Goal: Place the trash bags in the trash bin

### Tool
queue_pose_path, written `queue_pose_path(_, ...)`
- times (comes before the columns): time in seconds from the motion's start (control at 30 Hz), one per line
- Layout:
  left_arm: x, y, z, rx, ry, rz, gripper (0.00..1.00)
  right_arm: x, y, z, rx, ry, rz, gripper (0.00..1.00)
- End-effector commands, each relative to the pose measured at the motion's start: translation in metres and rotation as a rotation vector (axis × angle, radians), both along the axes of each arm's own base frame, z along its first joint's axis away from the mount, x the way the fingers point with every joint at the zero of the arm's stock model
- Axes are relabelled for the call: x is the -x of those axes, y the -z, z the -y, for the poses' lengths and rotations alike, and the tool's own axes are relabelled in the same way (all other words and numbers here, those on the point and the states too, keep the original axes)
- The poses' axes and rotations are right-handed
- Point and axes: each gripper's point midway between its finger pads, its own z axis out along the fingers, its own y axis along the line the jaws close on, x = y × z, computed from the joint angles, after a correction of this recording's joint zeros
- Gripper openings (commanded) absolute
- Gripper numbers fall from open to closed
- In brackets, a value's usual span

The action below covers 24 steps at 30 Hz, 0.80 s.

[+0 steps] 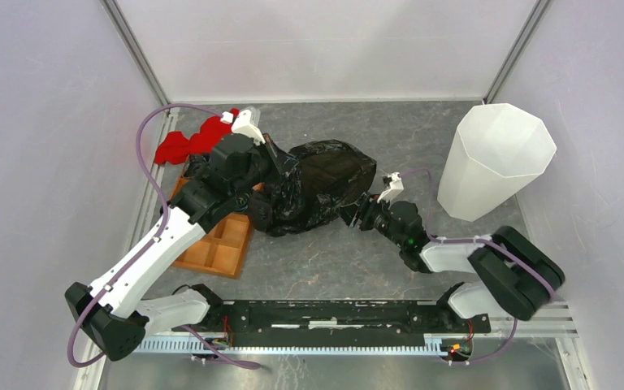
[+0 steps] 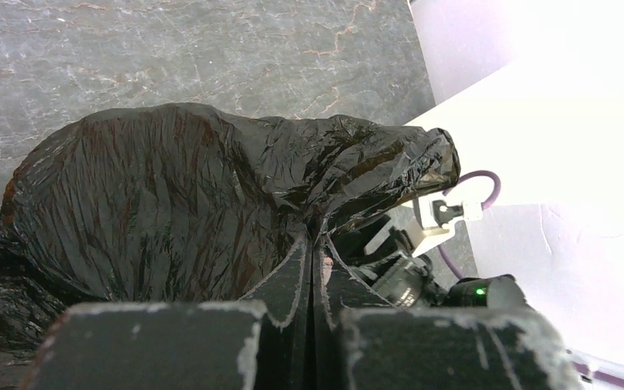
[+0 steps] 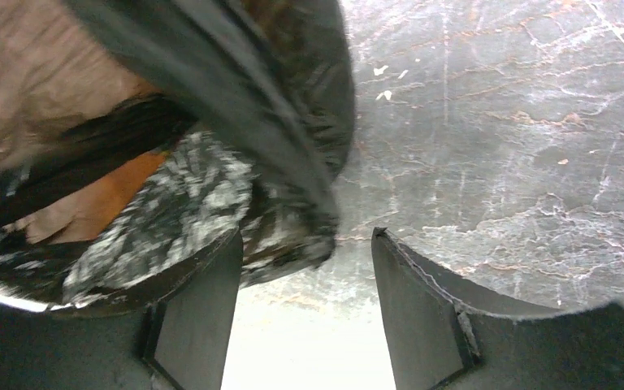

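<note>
A glossy black trash bag lies crumpled mid-table, puffed up on its right side. My left gripper is at the bag's left top and is shut on a pinch of its film; in the left wrist view the fingers meet where the trash bag gathers to a fold. My right gripper sits low at the bag's right end. Its jaws stand open, with a blurred lobe of the trash bag just inside the left finger. The white faceted trash bin stands upright at the back right, apart from both grippers.
An orange compartment tray lies under the left arm, partly covered by the bag. A red cloth is bunched at the back left. The enclosure walls close in on the left, back and right, and the right arm lies just beyond the bag.
</note>
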Motion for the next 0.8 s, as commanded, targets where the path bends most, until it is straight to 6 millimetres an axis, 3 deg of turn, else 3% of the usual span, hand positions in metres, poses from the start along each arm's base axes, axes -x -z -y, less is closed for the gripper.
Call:
queue_pose_path(0.0, -0.001, -0.014, 0.003, 0.079, -0.017, 0.013, 0.02, -0.018, -0.019, -0.005, -0.086, 0.049, 0.127, 0.66)
queue_pose_path(0.13, 0.002, -0.011, 0.000, 0.086, -0.022, 0.005, 0.02, -0.020, -0.028, -0.010, -0.175, 0.053, 0.170, 0.64)
queue_pose_path(0.27, 0.000, -0.002, -0.006, 0.062, -0.054, -0.005, 0.02, -0.019, -0.047, -0.020, -0.217, 0.010, 0.240, 0.52)
queue_pose_path(0.33, -0.003, 0.002, -0.008, 0.045, -0.069, -0.008, 0.02, -0.021, -0.050, -0.022, -0.210, 0.000, 0.252, 0.33)
queue_pose_path(0.4, -0.009, 0.010, -0.010, 0.044, -0.106, -0.037, 0.02, -0.029, -0.042, -0.019, -0.149, 0.016, 0.196, 0.08)
queue_pose_path(0.43, -0.014, 0.015, -0.011, 0.048, -0.122, -0.053, 0.02, -0.036, -0.032, -0.014, -0.088, 0.036, 0.149, 0.01)
queue_pose_path(0.5, -0.034, 0.032, -0.019, 0.005, -0.177, -0.094, 0.02, -0.054, -0.022, 0.007, 0.085, 0.112, 0.086, 0.00)
queue_pose_path(0.53, -0.044, 0.030, -0.024, -0.003, -0.207, -0.101, 0.02, -0.061, -0.024, 0.016, 0.137, 0.134, 0.084, 0.00)
queue_pose_path(0.6, -0.074, 0.030, -0.039, -0.039, -0.276, -0.119, 0.02, -0.078, -0.049, 0.040, 0.247, 0.161, 0.133, 0.00)
queue_pose_path(0.67, -0.108, 0.010, -0.057, -0.082, -0.341, -0.080, 0.02, -0.104, -0.089, 0.067, 0.368, 0.196, 0.166, 0.00)
queue_pose_path(0.73, -0.132, -0.028, -0.066, -0.094, -0.381, -0.028, 0.02, -0.124, -0.154, 0.093, 0.460, 0.252, 0.231, 0.00)
queue_pose_path(0.77, -0.141, -0.064, -0.064, -0.069, -0.379, 0.035, 0.02, -0.126, -0.195, 0.100, 0.490, 0.268, 0.298, 0.00)
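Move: The near rim of the black trash bag hangs almost between my right hand's open fingers, about 2 cm ahead, 2 cm left and 1 cm down. From that hand the trash bin stands some 31 cm right and 7 cm ahead. My left hand still pinches the far-left rim; the near rim lies about 13 cm right, 1 cm ahead and 21 cm below it, the wooden tray 19 cm left, 1 cm back and 30 cm down. I dip my right hand about 2 cm while nudging it forward and left onto the trash bag's near rim, shut the fingers to pinch the film, then sweep forward, up and off to the right, nearly 10 cm forward and as much up. My left hand keeps its pinch, sinks slightly, then swings about 10 cm forward and some 4 cm left, turning counter-clockwise and tipping down. ##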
